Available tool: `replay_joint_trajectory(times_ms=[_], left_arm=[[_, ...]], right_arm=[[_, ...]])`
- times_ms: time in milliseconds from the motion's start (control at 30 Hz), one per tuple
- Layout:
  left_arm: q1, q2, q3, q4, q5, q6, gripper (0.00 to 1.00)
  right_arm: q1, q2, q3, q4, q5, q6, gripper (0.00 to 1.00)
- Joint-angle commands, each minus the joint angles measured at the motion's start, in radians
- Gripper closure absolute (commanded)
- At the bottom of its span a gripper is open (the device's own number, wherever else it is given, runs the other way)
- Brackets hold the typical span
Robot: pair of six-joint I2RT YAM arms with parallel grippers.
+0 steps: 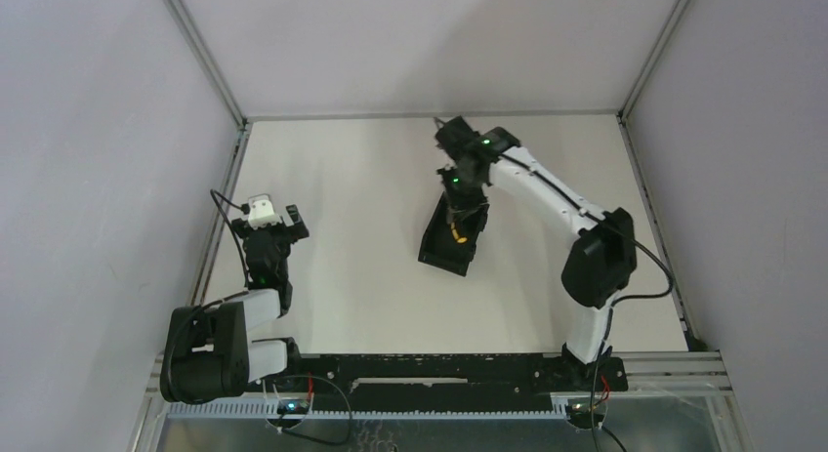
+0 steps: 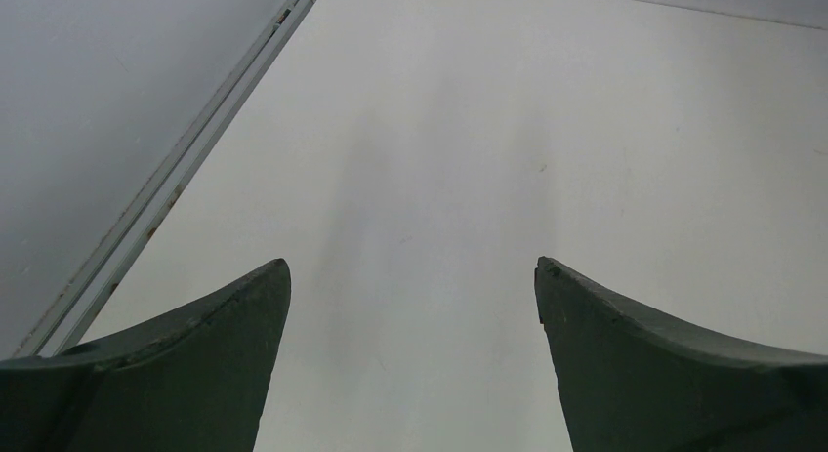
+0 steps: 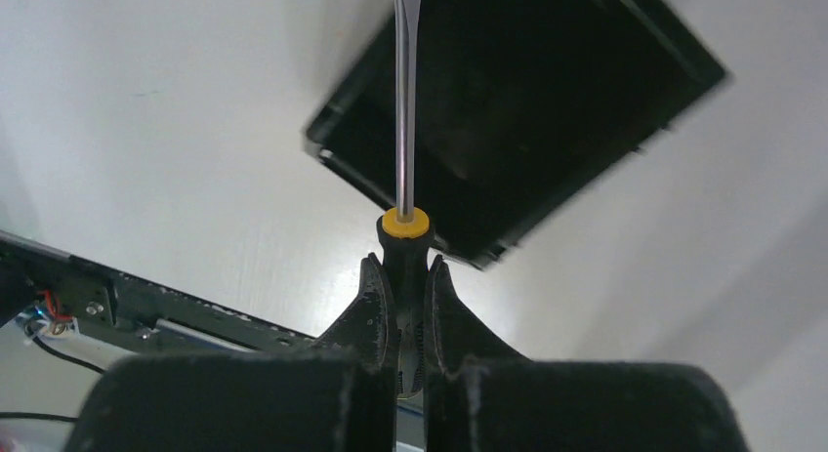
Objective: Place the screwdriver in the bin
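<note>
In the right wrist view my right gripper (image 3: 402, 268) is shut on the black handle of the screwdriver (image 3: 404, 227). Its yellow collar sits just past the fingertips, and the thin silver shaft points away over the black bin (image 3: 547, 101). From above, the right gripper (image 1: 460, 216) hangs over the bin (image 1: 435, 249) near the table's middle, with the screwdriver's yellow spot (image 1: 457, 235) over the bin's opening. Whether the tip touches the bin is hidden. At the left of the table my left gripper (image 1: 274, 221) is open, its fingers (image 2: 225, 354) spread wide over bare white table.
Grey walls and metal frame rails (image 1: 223, 208) close in the white table on three sides. A black mounting rail (image 1: 430, 369) with cables runs along the near edge. The left rail (image 2: 176, 179) lies close beside the left gripper.
</note>
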Motion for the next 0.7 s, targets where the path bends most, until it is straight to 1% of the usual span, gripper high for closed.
replay_joint_trajectory(times_ms=[0,233,667], left_arm=[[-0.008,0.000,0.043,0.035,-0.004,0.015,0.00],[-0.008,0.000,0.042,0.035,-0.003,0.016,0.00],[-0.008,0.000,0.042,0.035,-0.004,0.015,0.00]], right_arm=[[0.049,0.064,0.083,0.037,-0.007,0.038,1.00],[0.049,0.114,0.040,0.119,-0.037,0.055,1.00],[0.012,0.161,-0.190,0.325,0.013,0.098,1.00]])
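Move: The right hand already holds the screwdriver by its handle, the shaft pointing ahead and to its left. The bin it is bound for lies almost under it, its middle about 3 cm farther ahead, 2 cm to the left and some 12 cm below. From the idle left hand the bin is around 44 cm to the right, some 2 cm back and 6 cm lower. Keeping its pinch on the screwdriver's handle, the right hand finishes its sweep left over the bin, nearly 4 cm and mostly at once. It then sinks about 9 cm in all towards the bin's floor, fastest near the end, easing back right by about a centimetre. The fingers stay closed and the wrist barely turns. ##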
